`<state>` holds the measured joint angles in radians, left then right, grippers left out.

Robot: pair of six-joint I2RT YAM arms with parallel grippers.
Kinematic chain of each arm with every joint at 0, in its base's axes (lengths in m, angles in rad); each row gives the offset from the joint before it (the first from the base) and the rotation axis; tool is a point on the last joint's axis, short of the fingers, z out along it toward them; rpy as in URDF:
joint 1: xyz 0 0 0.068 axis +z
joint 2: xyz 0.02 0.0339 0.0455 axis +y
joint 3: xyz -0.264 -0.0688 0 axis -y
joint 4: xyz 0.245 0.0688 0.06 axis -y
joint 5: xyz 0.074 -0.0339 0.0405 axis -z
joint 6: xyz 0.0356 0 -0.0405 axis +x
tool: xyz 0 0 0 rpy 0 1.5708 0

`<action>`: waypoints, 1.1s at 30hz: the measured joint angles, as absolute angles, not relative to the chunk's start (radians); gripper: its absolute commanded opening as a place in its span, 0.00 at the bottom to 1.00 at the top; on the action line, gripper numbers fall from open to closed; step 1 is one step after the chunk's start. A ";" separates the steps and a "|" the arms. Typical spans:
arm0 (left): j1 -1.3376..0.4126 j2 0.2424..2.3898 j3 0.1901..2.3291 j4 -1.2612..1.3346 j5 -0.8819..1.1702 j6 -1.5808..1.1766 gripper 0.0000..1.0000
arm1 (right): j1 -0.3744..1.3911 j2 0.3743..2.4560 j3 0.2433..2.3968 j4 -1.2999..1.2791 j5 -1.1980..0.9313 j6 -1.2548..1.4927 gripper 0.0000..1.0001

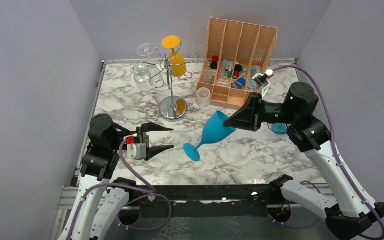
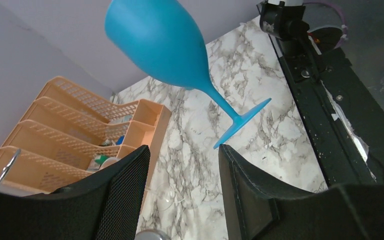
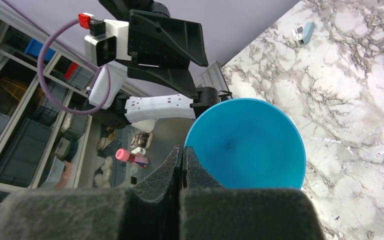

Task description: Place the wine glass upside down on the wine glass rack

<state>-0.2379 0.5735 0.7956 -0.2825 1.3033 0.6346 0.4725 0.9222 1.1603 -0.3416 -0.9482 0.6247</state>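
The blue wine glass (image 1: 212, 132) hangs tilted above the marble table, bowl up to the right and foot down to the left. My right gripper (image 1: 226, 121) is shut on the wine glass rim (image 3: 245, 145), fingertips pinched together at its edge (image 3: 184, 148). To the left, my left gripper (image 1: 172, 138) stands open and empty, its jaws facing the glass foot with a gap between them. In the left wrist view the wine glass (image 2: 160, 45) floats above the open left gripper (image 2: 184, 147). The silver wine glass rack (image 1: 169, 80) stands at the back.
An orange glass (image 1: 176, 60) and a clear glass (image 1: 142, 75) hang upside down on the rack. The orange slotted organiser (image 1: 240, 45) with small items stands at the back right, a clear glass (image 1: 203, 96) in front of it. A blue object (image 1: 279, 128) lies under my right arm.
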 measured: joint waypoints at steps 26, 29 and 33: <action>-0.451 0.828 0.736 -0.286 1.409 0.825 0.53 | 0.472 0.969 1.139 -0.194 -0.989 0.715 0.01; -0.509 0.852 0.736 -0.286 1.365 0.843 0.35 | 0.472 0.969 1.129 -0.194 -0.990 0.715 0.01; -0.533 0.864 0.737 -0.287 1.328 0.855 0.17 | 0.472 0.971 1.125 -0.191 -0.989 0.715 0.01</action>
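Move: The foot of the blue wine glass, which the right fingers already hold at the bowl's rim, lies about 7 cm to the right of the open left fingers, 3 cm back and some 7 cm lower. From the right hand that foot is roughly 10 cm left, 5 cm back and 13 cm down. The rack stands about 25 cm ahead of the left hand, 1 cm to its left, its middle 12 cm lower; the clear cup is some 13 cm right of that hand, 27 cm ahead and 27 cm down. Downward first, then down and to the right, the left hand travels about 7 cm down and 5 cm across to the foot of the blue wine glass, turning some 20 degrees clockwise. Near the end its fingers begin closing with the foot's edge between them, still partly open. The right hand keeps its pinch on the bowl's rim, shifting only about a centimetre. ##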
